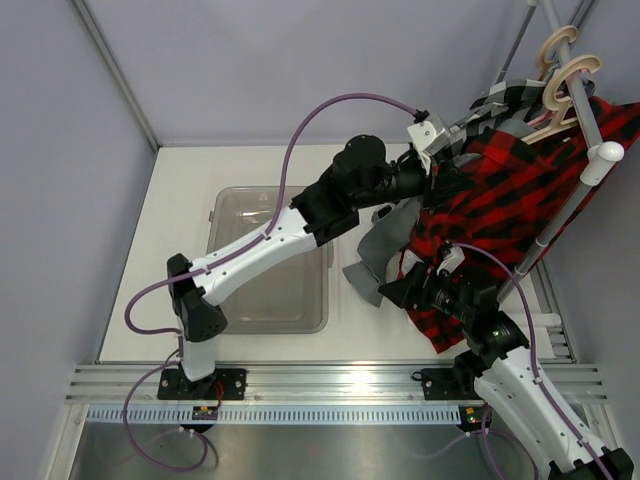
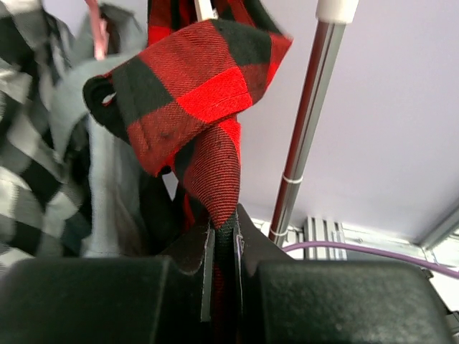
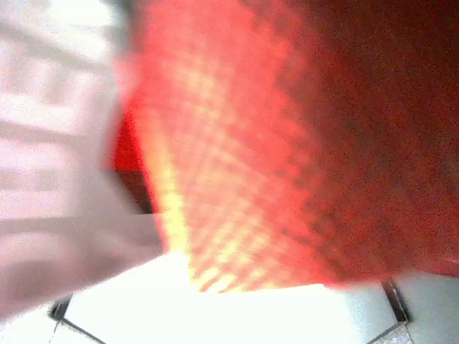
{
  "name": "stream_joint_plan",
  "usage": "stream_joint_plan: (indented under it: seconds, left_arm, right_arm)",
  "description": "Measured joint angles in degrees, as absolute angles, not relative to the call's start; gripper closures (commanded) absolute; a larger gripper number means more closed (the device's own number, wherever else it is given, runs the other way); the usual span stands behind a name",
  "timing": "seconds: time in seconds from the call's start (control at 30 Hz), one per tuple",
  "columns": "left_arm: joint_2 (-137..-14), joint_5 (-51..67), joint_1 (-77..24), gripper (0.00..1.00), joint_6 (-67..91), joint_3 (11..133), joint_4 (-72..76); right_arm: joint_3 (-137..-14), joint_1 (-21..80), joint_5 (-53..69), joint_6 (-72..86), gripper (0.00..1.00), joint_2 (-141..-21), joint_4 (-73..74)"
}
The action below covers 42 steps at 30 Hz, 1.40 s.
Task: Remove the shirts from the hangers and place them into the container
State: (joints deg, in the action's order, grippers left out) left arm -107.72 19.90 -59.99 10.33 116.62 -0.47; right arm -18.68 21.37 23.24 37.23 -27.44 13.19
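Observation:
The red-and-black plaid shirt (image 1: 490,195) hangs on the rack at the right, on a tan hanger (image 1: 578,72) next to a second tan hanger (image 1: 556,42). My left gripper (image 1: 438,178) is shut on a fold of this plaid shirt (image 2: 208,107), with the cloth pinched between its fingers (image 2: 206,265). A grey shirt (image 1: 375,250) droops beside it, and the black-and-white checked shirt (image 1: 510,95) hangs behind. A pink hanger (image 2: 95,29) shows above the grey shirt (image 2: 107,179). My right gripper (image 1: 400,290) stands open at the plaid hem. Blurred red cloth (image 3: 287,143) covers its camera and hides its fingers. The container (image 1: 268,189) lies under my left arm.
A grey metal rack pole (image 1: 560,215) with a white cap (image 1: 607,155) slants down the right side, close to the plaid shirt; it also passes just right of my left gripper (image 2: 301,143). White walls close in the back and left.

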Motion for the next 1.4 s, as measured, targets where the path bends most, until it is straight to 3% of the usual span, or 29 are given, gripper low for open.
stream_joint_plan:
  seconds: [0.27, 0.53, 0.73, 1.07, 1.4]
  left_arm:
    - [-99.81, 10.9, -60.18, 1.0, 5.82, 112.4, -9.47]
    - [-78.78, 2.13, -60.18, 1.0, 5.58, 99.85, -21.98]
    - [-65.17, -1.48, -60.16, 1.0, 8.03, 97.71, -32.1]
    - [-49.6, -7.22, -60.16, 1.0, 16.99, 91.39, -46.76]
    - [-39.24, -14.59, -60.16, 1.0, 24.14, 87.11, -59.75]
  right_arm:
    - [-21.89, 22.46, 25.06, 35.33, 0.0, -22.28, 18.11]
    - [-39.53, 24.58, 30.09, 34.68, 0.01, -23.59, 21.67]
    - [-42.54, 24.97, 34.15, 34.79, 0.01, -27.09, 20.27]
    - [-57.78, 28.71, 36.56, 33.78, 0.01, -42.48, 19.38]
    - [-86.96, 45.63, 29.1, 27.42, 0.04, -66.11, 21.06]
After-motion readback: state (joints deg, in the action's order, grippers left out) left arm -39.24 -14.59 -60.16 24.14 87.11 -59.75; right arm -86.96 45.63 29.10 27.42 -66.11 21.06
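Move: To the left hand, already shut on the red plaid shirt, the container lies about 37 cm left, 9 cm ahead and 43 cm below; the shirt's peach hanger is roughly 13 cm right, 8 cm ahead and 10 cm above it. The rail's end cap sits some 20 cm right, level fore and aft, 8 cm above that hand. For the open right hand, the hanging shirt's middle is about 14 cm right, 8 cm ahead and 15 cm higher. Carrying the gripped red shirt and its hanger away from the rail, the left hand sweeps some 40 cm left towards the container and 12 cm back, arching up slightly then sinking, while swinging about 35 degrees counter-clockwise and tipping down. The right hand, fingers still wide open, rises about 32 cm, then also reaches left alongside the shirt, pitching its fingers upward. ##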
